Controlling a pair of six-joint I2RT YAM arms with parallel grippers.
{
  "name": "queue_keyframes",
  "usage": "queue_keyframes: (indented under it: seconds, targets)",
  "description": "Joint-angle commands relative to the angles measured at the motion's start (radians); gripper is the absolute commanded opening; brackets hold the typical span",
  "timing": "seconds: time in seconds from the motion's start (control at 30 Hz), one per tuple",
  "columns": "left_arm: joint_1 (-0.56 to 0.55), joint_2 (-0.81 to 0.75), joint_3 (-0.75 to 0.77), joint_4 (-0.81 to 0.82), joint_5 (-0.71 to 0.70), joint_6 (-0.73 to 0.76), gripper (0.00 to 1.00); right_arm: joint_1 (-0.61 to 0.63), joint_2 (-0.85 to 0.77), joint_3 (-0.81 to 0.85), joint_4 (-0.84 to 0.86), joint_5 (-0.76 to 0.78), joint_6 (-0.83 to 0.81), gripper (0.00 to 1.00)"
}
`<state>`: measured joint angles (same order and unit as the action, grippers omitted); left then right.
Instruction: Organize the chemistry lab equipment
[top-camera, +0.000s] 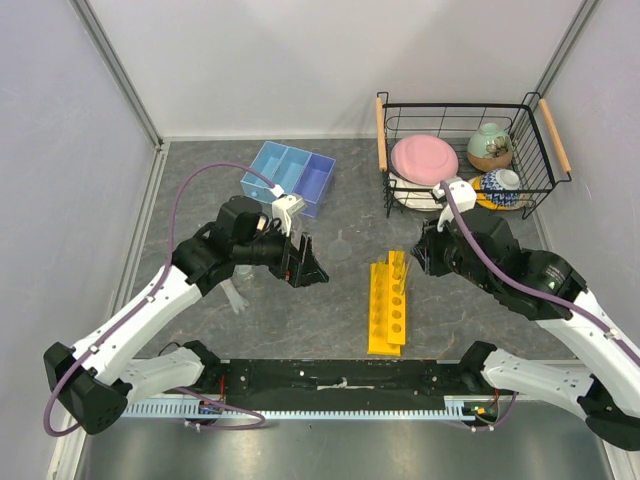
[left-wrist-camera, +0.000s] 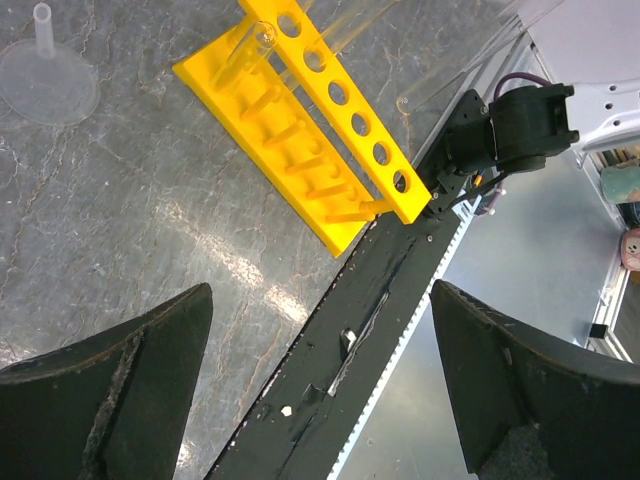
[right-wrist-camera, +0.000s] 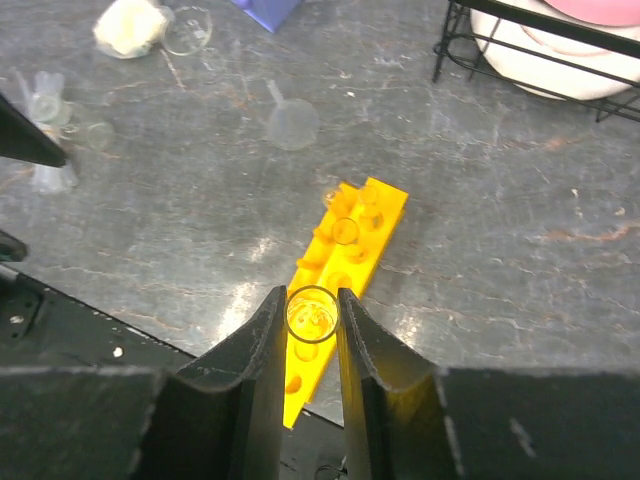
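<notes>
The yellow rack (top-camera: 388, 305) lies on the table between my arms. My right gripper (right-wrist-camera: 313, 318) is shut on a clear test tube (right-wrist-camera: 313, 296), held upright over the rack (right-wrist-camera: 350, 250) above a near hole. One more test tube (right-wrist-camera: 345, 232) stands in a farther hole. In the top view the right gripper (top-camera: 408, 258) hangs over the rack's far end. My left gripper (top-camera: 308, 265) is open and holds nothing, left of the rack. Its fingers (left-wrist-camera: 110, 390) stand wide above the middle of the table, with the rack (left-wrist-camera: 300, 130) beyond. The blue tray (top-camera: 290, 177) sits at the back.
A clear funnel (right-wrist-camera: 292, 125) stands beyond the rack; another funnel (top-camera: 236, 297) sits under my left arm. A cream lump (right-wrist-camera: 128, 28) and a small beaker (right-wrist-camera: 188, 28) lie near the tray. The black wire basket (top-camera: 465, 110) with the pink plate and bowls stands back right.
</notes>
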<state>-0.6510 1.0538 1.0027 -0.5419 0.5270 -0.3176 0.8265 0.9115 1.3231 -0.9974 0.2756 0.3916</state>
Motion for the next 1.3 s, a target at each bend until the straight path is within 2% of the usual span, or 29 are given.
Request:
queue_keyframes:
  seconds: [0.0, 0.37, 0.67, 1.27]
  targets:
    - [0.004, 0.011, 0.03, 0.006, -0.019, 0.032, 0.96, -0.001, -0.033, -0.05, -0.003, 0.102, -0.02, 0.23]
    - [0.004, 0.029, 0.031, 0.014, -0.007, 0.032, 0.95, 0.0, -0.091, -0.174, 0.1, 0.126, 0.016, 0.22]
    - [0.004, 0.029, 0.022, 0.014, -0.004, 0.038, 0.95, 0.0, -0.031, -0.168, 0.143, 0.112, 0.004, 0.22]
    - [0.004, 0.005, 0.01, 0.0, -0.019, 0.052, 0.95, 0.0, -0.046, -0.277, 0.229, 0.14, 0.003, 0.22]
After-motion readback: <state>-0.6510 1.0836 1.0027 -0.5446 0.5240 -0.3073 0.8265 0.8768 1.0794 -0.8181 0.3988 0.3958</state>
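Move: The right hand holds a test tube. The yellow rack's next free hole lies about 3 cm ahead, 2 cm left and 18 cm below that hand. The two tubes already racked stand roughly 6 cm beyond the hole. The stemmed plastic disc lies some 12 cm ahead and 16 cm left of the hand, on the table. From the open left hand, the hole is about 18 cm right, 3 cm ahead and 8 cm below. Still pinching the tube, the right hand sinks about 5 cm towards the rack, then also eases forward 2 cm. ##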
